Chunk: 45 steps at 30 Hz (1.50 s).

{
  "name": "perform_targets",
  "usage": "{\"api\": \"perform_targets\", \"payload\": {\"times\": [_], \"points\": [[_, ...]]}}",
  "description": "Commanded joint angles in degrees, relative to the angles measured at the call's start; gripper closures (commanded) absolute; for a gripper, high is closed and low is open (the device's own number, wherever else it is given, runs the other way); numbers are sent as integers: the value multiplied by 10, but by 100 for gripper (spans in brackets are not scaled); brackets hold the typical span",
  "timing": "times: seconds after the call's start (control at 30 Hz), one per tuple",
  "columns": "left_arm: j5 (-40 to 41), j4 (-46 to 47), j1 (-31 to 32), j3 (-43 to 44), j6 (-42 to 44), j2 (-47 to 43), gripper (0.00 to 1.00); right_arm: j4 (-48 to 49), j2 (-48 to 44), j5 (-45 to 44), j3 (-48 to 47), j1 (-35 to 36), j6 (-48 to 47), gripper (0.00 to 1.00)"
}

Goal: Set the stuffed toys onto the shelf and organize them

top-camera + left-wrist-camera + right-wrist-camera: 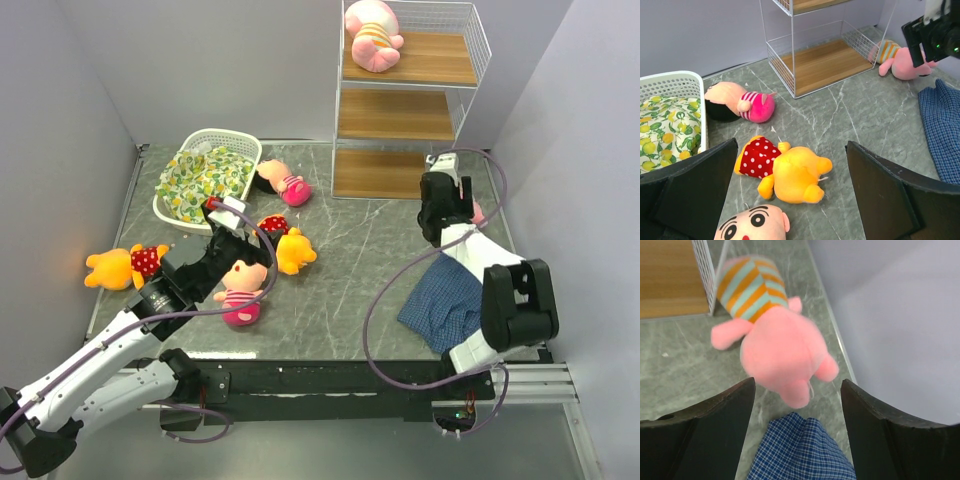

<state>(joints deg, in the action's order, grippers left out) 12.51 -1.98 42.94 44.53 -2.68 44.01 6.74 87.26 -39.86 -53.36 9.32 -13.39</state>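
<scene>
The shelf (405,115) stands at the back right, and one striped piglet (373,35) lies on its top board. A second piglet (775,345) lies on the table beside the shelf's bottom board (670,280). My right gripper (797,385) is open just short of it, above the edge of the blue cloth. My left gripper (791,150) is open over a bear in a red dotted shirt (790,172), with a doll's head (752,225) below it. Another doll (283,183) lies by the basket. A second bear (125,266) lies at the far left.
A white lattice basket (238,140) with a green-yellow cloth (205,178) sits at the back left. A blue plaid cloth (450,295) lies at the right, under the right arm. The right wall runs close to the piglet on the table.
</scene>
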Motion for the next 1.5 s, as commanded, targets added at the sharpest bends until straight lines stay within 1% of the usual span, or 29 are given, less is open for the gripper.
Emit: {"api": "perform_targets", "payload": {"times": [0.0,0.1,0.2,0.27,0.3,0.33,0.37,0.47,0.57,0.6,0.73,0.77,0.8,0.9,1.0,1.03,1.13,1.17,1.23,1.27,1.3,1.33,1.37,1.4,1.43,1.47], "points": [[0,8,0,15,-8,-5,4,-9,62,-13,-31,-15,12,24],[4,7,0,16,-7,-4,4,-44,99,-20,-60,-33,28,24],[5,9,0,14,-5,-3,3,-47,120,-1,-70,-56,40,24],[2,9,0,14,-7,-2,4,-49,135,9,-76,-73,47,27],[2,7,0,15,-6,-2,4,-46,138,18,-77,-77,49,37],[2,7,0,15,-7,-1,4,-45,140,21,-78,-79,49,51],[2,7,0,15,-7,-1,4,-47,138,23,-76,-80,49,75],[4,7,0,15,-7,-2,4,-62,111,56,-79,-75,64,93],[3,7,0,13,-8,-5,4,-132,78,58,-105,-61,88,100],[2,7,0,14,-7,-5,3,-180,68,59,-115,-46,103,100],[-2,5,0,18,-12,-3,4,-275,24,71,-132,-10,133,100],[-4,5,0,17,-12,-2,4,-291,9,101,-131,-8,168,100],[-6,5,0,17,-13,-2,4,-319,1,115,-128,-9,176,100],[-13,7,0,18,-16,1,4,-356,-30,151,-119,6,202,100],[-21,7,0,20,-21,10,4,-377,-64,175,-105,53,233,100],[-25,5,0,24,-24,15,4,-379,-73,187,-95,83,241,100],[-26,3,0,27,-32,20,4,-368,-103,236,-60,127,274,100],[-28,4,0,26,-36,20,4,-362,-112,244,-50,153,299,100],[-28,-1,0,31,-52,22,4,-335,-121,263,-19,171,326,100],[-20,-7,0,35,-64,25,3,-329,-121,265,-11,193,357,100],[-14,-30,0,42,-78,28,4,-317,-119,269,-5,201,368,100],[-9,-42,0,55,-109,34,3,-309,-119,281,8,214,379,100],[-2,-51,0,58,-129,36,3,-300,-115,291,16,226,404,100],[7,-60,0,59,-168,36,4,-276,-114,303,24,253,418,100],[10,-71,0,57,-187,36,4,-265,-114,317,39,265,430,100],[11,-77,1,56,-205,38,4,-256,-115,332,43,278,461,99]]}}
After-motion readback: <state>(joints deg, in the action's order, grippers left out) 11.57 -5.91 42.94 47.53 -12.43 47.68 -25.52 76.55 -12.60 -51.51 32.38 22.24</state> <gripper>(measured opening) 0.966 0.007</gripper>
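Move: The pink pig lies roughly 6 cm ahead of the right hand, about 1 cm to its right and some 10 cm below, its head and ears towards the hand. From that hand the shelf's bottom board is about 13 cm ahead, 20 cm left and 12 cm below; the blue cloth is some 19 cm back, 3 cm left and 14 cm below. From the left hand the pig is roughly 24 cm ahead, 42 cm right and 25 cm below. Down about 8 cm and a little right, the open right hand tips slightly downward and shuts its fingers on the pig's near ear. Keeping the pinch, it rises, sweeps left some 26 cm and back about 13 cm away from the side wall, then sinks again towards the open table while the wrist rolls its left side up. ##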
